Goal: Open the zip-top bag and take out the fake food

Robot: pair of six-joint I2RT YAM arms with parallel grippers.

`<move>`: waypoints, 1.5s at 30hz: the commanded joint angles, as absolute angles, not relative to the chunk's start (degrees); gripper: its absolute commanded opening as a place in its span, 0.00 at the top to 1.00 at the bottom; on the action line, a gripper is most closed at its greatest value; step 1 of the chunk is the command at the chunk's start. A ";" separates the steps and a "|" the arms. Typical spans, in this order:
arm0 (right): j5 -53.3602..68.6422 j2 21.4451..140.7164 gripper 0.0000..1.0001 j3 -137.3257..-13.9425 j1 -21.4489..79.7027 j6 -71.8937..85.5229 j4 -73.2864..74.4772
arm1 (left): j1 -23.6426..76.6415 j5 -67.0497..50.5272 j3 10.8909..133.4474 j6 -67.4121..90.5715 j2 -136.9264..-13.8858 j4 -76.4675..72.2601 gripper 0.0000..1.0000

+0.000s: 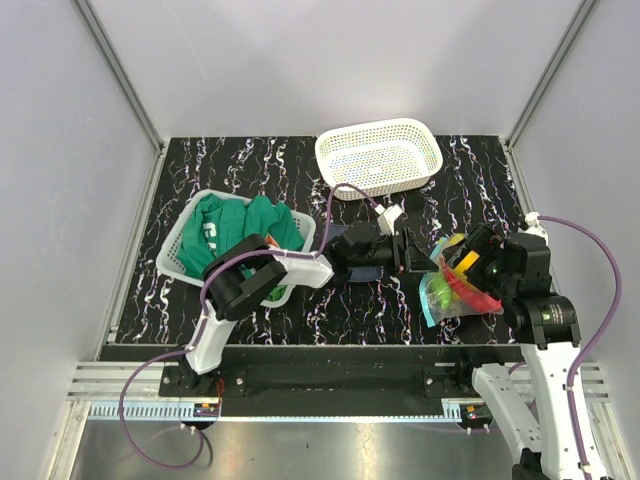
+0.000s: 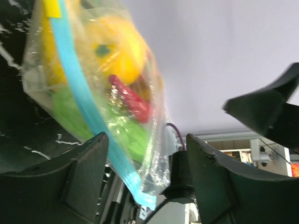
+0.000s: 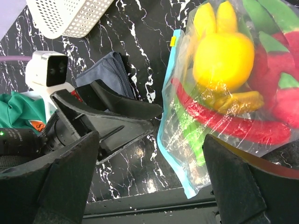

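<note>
The zip-top bag lies at the right of the table with its teal zip strip facing left. The fake food sits inside it: a yellow piece, a red chili and a green vegetable. My left gripper is open, and the bag is just beyond its fingertips. My right gripper is wide open, and the bag lies below it. The left gripper's black fingers show just left of the zip strip.
A dark blue folded cloth lies under the left gripper. An empty white basket stands at the back. A second white basket at the left holds green clothing. The table's front edge is close below the bag.
</note>
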State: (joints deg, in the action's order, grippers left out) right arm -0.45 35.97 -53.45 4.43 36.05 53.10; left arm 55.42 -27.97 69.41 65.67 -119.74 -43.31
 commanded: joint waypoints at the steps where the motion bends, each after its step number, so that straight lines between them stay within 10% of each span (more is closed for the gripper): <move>1: -0.18 36.21 0.00 -54.41 4.22 33.75 53.17 | 56.16 -23.13 72.25 60.48 -118.39 -41.50 0.32; 15: 2.46 36.04 0.00 -53.00 4.31 33.66 52.38 | 56.78 -24.87 77.25 66.26 -126.12 -47.37 0.39; 25: 2.72 36.65 0.00 -53.26 4.31 33.66 52.30 | 55.72 -23.82 78.22 60.57 -122.97 -41.42 0.99; 45: -1.85 67.04 0.00 -78.83 2.47 28.30 52.82 | 56.87 -12.66 94.03 25.67 -108.19 4.91 1.00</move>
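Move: The left hand, partly open and pointing right, has the middle of the bag's blue zip strip about 3 cm to its right, 2 cm ahead and 3 cm below. The fake food bulges some 10 cm to its right, level with it and 6 cm down; the dark cloth lies 16 cm to its left and 8 cm ahead, on the table. From the open right hand, the strip's middle is roughly 4 cm straight ahead and 10 cm below. The left hand eases about 3 cm down and a little right and forward onto the zip strip, shuts its fingers to pinch the strip near its middle, then lifts some 6 cm and draws about 4 cm back to the left, its fingers tipping down and rolling by roughly 20 degrees as its forward side rises. The right hand hovers almost still over the bag, wide open, until the left is lifting, then travels about 8 cm forward and slightly up, its fingers staying open and empty. ##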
